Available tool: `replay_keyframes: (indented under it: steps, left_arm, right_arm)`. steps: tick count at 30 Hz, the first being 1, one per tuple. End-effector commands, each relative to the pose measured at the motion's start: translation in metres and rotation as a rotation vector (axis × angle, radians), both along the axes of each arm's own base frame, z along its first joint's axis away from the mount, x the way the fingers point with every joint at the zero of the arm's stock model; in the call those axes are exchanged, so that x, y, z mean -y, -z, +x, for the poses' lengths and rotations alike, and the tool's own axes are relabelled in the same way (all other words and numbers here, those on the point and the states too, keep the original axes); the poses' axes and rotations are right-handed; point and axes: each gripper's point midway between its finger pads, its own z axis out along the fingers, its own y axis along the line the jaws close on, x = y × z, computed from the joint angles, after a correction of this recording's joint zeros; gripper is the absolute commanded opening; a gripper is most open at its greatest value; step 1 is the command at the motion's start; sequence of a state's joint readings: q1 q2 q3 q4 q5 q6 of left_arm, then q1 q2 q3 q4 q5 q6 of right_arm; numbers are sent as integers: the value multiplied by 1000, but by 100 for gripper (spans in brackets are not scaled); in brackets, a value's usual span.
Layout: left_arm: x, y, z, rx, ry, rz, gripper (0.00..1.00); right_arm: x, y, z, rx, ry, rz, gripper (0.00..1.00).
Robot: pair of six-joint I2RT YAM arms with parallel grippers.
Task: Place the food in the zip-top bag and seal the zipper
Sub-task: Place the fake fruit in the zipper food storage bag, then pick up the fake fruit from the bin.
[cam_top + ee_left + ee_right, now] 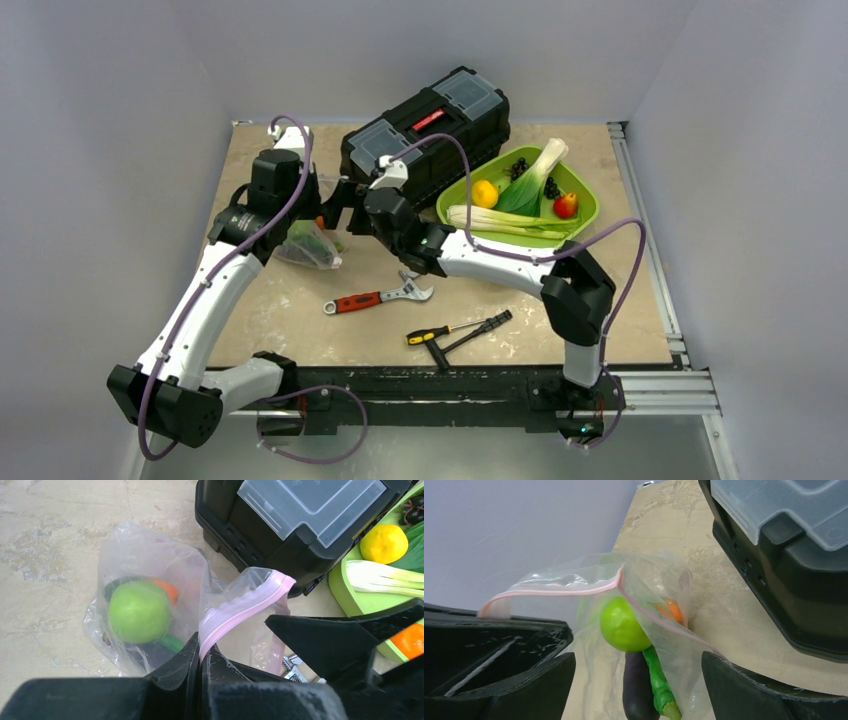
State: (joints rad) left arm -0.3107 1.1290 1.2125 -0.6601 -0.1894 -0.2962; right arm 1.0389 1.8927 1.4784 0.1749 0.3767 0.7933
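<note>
The clear zip-top bag (308, 245) lies left of the toolbox, its mouth lifted. Inside it I see a green apple (138, 611), an orange piece (167, 590), a dark purple piece (639, 690) and a slim green pod (659, 685). My left gripper (200, 642) is shut on the pink zipper (245, 607) at one end of the mouth. My right gripper (639, 660) is open, its fingers (744, 685) standing on either side of the bag's open mouth, with the zipper (554, 591) arching above them. The apple also shows in the right wrist view (622, 625).
A black toolbox (430, 125) stands right behind the bag. The lime-green tray (590, 205) to its right holds a yellow fruit (486, 193), a red fruit (566, 205), black grapes (519, 167) and leafy stalks. A wrench (378, 297), a screwdriver and a hammer lie nearer.
</note>
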Motion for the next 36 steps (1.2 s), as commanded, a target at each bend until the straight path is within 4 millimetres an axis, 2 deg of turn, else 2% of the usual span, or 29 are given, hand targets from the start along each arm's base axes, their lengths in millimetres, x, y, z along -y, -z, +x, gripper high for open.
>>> replay_keyframes:
  steps: [1,8,14,16,24,28,31,36]
  left_arm:
    - [4,-11,6,48,2,-23,0]
    - [4,-9,7,40,0,-18,0]
    - [3,-6,8,30,-2,-10,0]
    - [3,-6,9,29,-5,-7,0]
    - [-1,-1,10,17,-18,14,0]
    - [-2,2,11,10,-22,23,0]
    - [-4,4,11,3,-29,35,0]
    - [-5,6,12,-1,-35,47,0]
  right_arm:
    - [21,-32,-8,40,16,3,99]
    - [56,-35,-19,97,18,-107,99]
    - [95,-38,-34,163,5,-214,99]
    - [115,-41,-36,198,38,-254,99]
    - [210,-18,-36,229,247,-432,99]
    - [253,0,-23,151,333,-393,99]
    - [291,22,-13,37,448,-367,99]
    - [329,41,-3,-81,573,-313,97]
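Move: The empty right hand stands at the mouth of the bag; the green bin of food lies about 37 cm to its right, 10 cm farther out and 18 cm lower. In it, the orange is some 32 cm right and about level, the celery 35 cm right and 9 cm ahead, the yellow lemon 29 cm right and 15 cm ahead. The toolbox sits 16 cm ahead and 16 cm right. From the left hand, the bin is roughly 43 cm right and 10 cm ahead. The right hand, already open and empty, draws away from the bag mouth to the right, back and slightly up, then sweeps on quickly to the right past the near side of the toolbox, about 30 cm in all, coming forward again and dipping some 6 cm over the near-left part of the green bin, its left side dropping as it swings some 30 degrees clockwise with the fingers staying wide. The left hand keeps its pinch on the bag's pink zipper edge, sinking only about a centimetre. ##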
